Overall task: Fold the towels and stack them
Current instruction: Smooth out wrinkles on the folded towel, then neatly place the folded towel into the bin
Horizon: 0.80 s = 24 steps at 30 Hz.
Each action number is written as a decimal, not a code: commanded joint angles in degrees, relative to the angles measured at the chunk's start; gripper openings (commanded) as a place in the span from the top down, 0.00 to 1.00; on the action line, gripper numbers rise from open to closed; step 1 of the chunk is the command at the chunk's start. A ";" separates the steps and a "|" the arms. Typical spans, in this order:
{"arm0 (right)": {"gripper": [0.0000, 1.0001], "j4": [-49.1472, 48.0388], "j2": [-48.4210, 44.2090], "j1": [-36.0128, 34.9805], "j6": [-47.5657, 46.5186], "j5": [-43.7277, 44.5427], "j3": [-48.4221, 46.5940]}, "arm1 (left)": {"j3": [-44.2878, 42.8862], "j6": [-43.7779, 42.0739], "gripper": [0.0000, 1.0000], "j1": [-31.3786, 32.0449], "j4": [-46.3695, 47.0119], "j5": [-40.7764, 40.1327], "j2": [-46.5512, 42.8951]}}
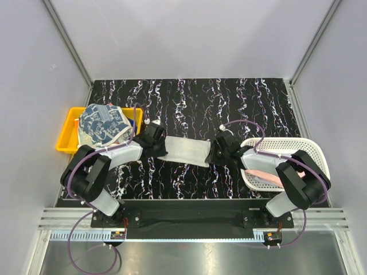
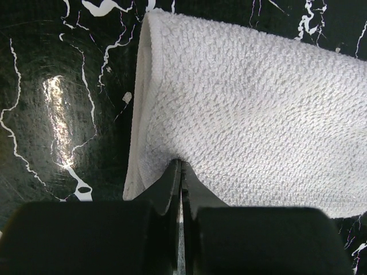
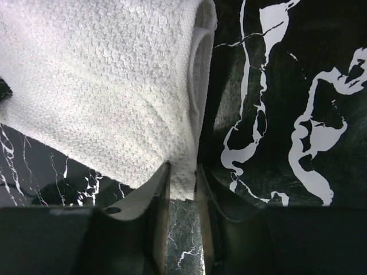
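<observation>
A whitish towel (image 1: 184,150) lies folded into a long band on the black marbled table, between the two arms. My left gripper (image 1: 163,150) is at its left end. In the left wrist view the left gripper (image 2: 181,166) has its jaws pressed together, pinching the near edge of the towel (image 2: 246,103). My right gripper (image 1: 212,153) is at the towel's right end. In the right wrist view the right gripper (image 3: 182,175) is opening at a thick folded corner of the towel (image 3: 103,86). A blue-patterned towel (image 1: 102,125) lies bunched in the yellow tray. A pink towel (image 1: 266,176) lies in the basket.
The yellow tray (image 1: 66,140) stands at the table's left edge, beside the left arm. The white mesh basket (image 1: 309,150) stands at the right edge, partly under the right arm. Grey walls enclose the table on three sides.
</observation>
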<state>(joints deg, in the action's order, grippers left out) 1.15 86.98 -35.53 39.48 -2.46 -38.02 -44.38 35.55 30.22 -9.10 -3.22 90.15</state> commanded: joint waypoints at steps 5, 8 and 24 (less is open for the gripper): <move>0.55 7.80 -7.25 -0.42 -0.72 7.28 -3.81 | -0.62 -0.92 0.96 0.11 -2.49 -2.58 -2.16; 0.50 11.40 -9.98 -0.42 -1.86 9.66 -5.92 | -3.15 -2.24 0.88 0.54 -4.95 -3.01 -4.88; 0.44 37.69 -42.75 0.02 -3.62 28.56 -24.19 | -40.37 10.67 0.50 25.32 -26.97 -26.46 17.48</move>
<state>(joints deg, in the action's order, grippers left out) 32.58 48.14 -35.51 37.15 20.64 -57.47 -75.83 39.77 52.05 -26.79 -19.64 99.39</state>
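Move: The left hand's shut fingers rest on the left end of the folded white towel; the towel's middle is about 7 cm to this hand's right and 1 cm ahead, its right edge some 16 cm to the right and level with it, both at fingertip height. From the right hand, at the near right corner, the middle lies 9 cm left and 4 cm ahead; the white basket's middle is about 26 cm to its right, level fore and aft. The left fingers stay briefly on the towel's left end, then lift off and the hand swings about 14 cm to the right and some 10 cm up, crossing above the towel to hang over its right end, the shut gripper opening to about half. The right hand comes free of the near right corner at the same time and clears the way, climbing some 26 cm with growing speed and drifting about 9 cm right, tilting its fingers up about 30 degrees, turning somewhat clockwise and opening wider. ##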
